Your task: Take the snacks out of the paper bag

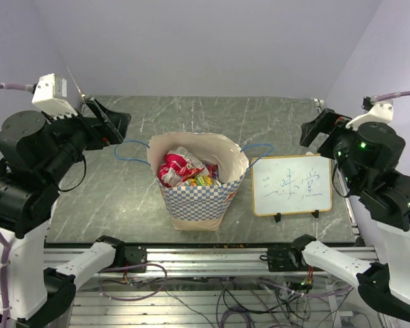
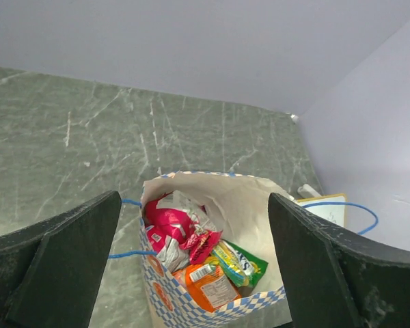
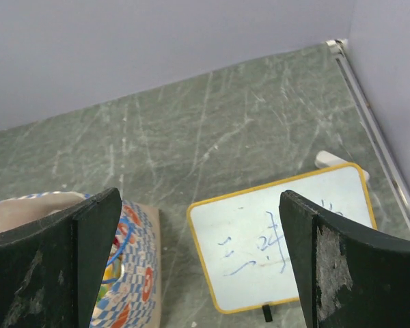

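Note:
The paper bag (image 1: pixel 198 199) stands open in the middle of the table, with a blue-and-white checkered band and blue string handles to each side. The snacks (image 1: pixel 179 167) fill it: a red-and-white packet on top, with yellow and green ones beside it. In the left wrist view the bag (image 2: pixel 242 205) holds a pink-red packet (image 2: pixel 165 225), an orange packet (image 2: pixel 206 283) and a green-yellow packet (image 2: pixel 244 263). My left gripper (image 1: pixel 108 121) is open and empty, raised to the left of the bag and looking down into it (image 2: pixel 195 205). My right gripper (image 1: pixel 321 130) is open and empty, raised to the right (image 3: pixel 198 198).
A white writing board (image 1: pixel 292 184) with a yellow frame stands just right of the bag, and shows in the right wrist view (image 3: pixel 280 246). A small white object (image 3: pixel 328 158) lies behind it. The table's near edge meets a metal rail (image 1: pixel 205 256) with cables below.

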`<action>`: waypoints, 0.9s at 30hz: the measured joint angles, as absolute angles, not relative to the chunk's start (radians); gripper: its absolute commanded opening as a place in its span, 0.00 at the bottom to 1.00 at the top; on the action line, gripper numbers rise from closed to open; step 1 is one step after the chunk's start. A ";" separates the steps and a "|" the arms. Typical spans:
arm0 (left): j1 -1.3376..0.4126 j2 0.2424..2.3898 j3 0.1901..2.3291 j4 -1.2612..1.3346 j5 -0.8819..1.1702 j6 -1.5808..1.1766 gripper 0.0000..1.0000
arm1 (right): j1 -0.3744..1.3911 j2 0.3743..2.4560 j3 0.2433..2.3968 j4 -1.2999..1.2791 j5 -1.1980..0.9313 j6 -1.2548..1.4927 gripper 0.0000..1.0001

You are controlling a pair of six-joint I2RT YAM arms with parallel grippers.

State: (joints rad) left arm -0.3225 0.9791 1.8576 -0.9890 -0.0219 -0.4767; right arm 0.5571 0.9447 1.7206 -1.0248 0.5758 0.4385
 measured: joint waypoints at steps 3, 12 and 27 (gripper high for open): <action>-0.323 0.981 1.820 -0.982 -0.049 -0.473 1.00 | 0.517 0.945 1.670 -1.014 0.569 0.439 1.00; -0.323 1.002 1.711 -0.953 -0.140 -0.471 1.00 | 0.400 0.959 1.547 -0.982 0.534 0.439 1.00; -0.322 1.048 1.605 -0.987 -0.199 -0.548 0.95 | 0.308 0.995 1.357 -0.810 0.154 0.528 1.00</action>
State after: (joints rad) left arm -0.3222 1.0485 1.6051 -0.9871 -0.1989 -0.5484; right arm 0.3080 0.9947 1.3567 -0.8097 0.1535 0.5282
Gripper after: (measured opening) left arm 0.968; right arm 0.999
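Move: The bag's left blue handle lies about 22 cm below my left hand, some 5 cm ahead and 2 cm left. The paper bag's middle is about 19 cm right, 1 cm ahead and 34 cm down; the snacks in it, some 14 cm right and 4 cm ahead. From my right hand the right handle is about 5 cm ahead, 8 cm left and 18 cm down, the snacks 33 cm left and 3 cm ahead, the whiteboard 8 cm right and 4 cm ahead, about 42 cm down. I sink both wide-open hands about 11 cm at an even pace towards the bag's two handles, each easing some 6 cm forward while its fingers tip down roughly 15 degrees. My left hand also turns counter-clockwise; my right drifts slightly right first, then swings about 6 cm left towards the bag, turning counter-clockwise as it goes. Neither touches anything yet. ##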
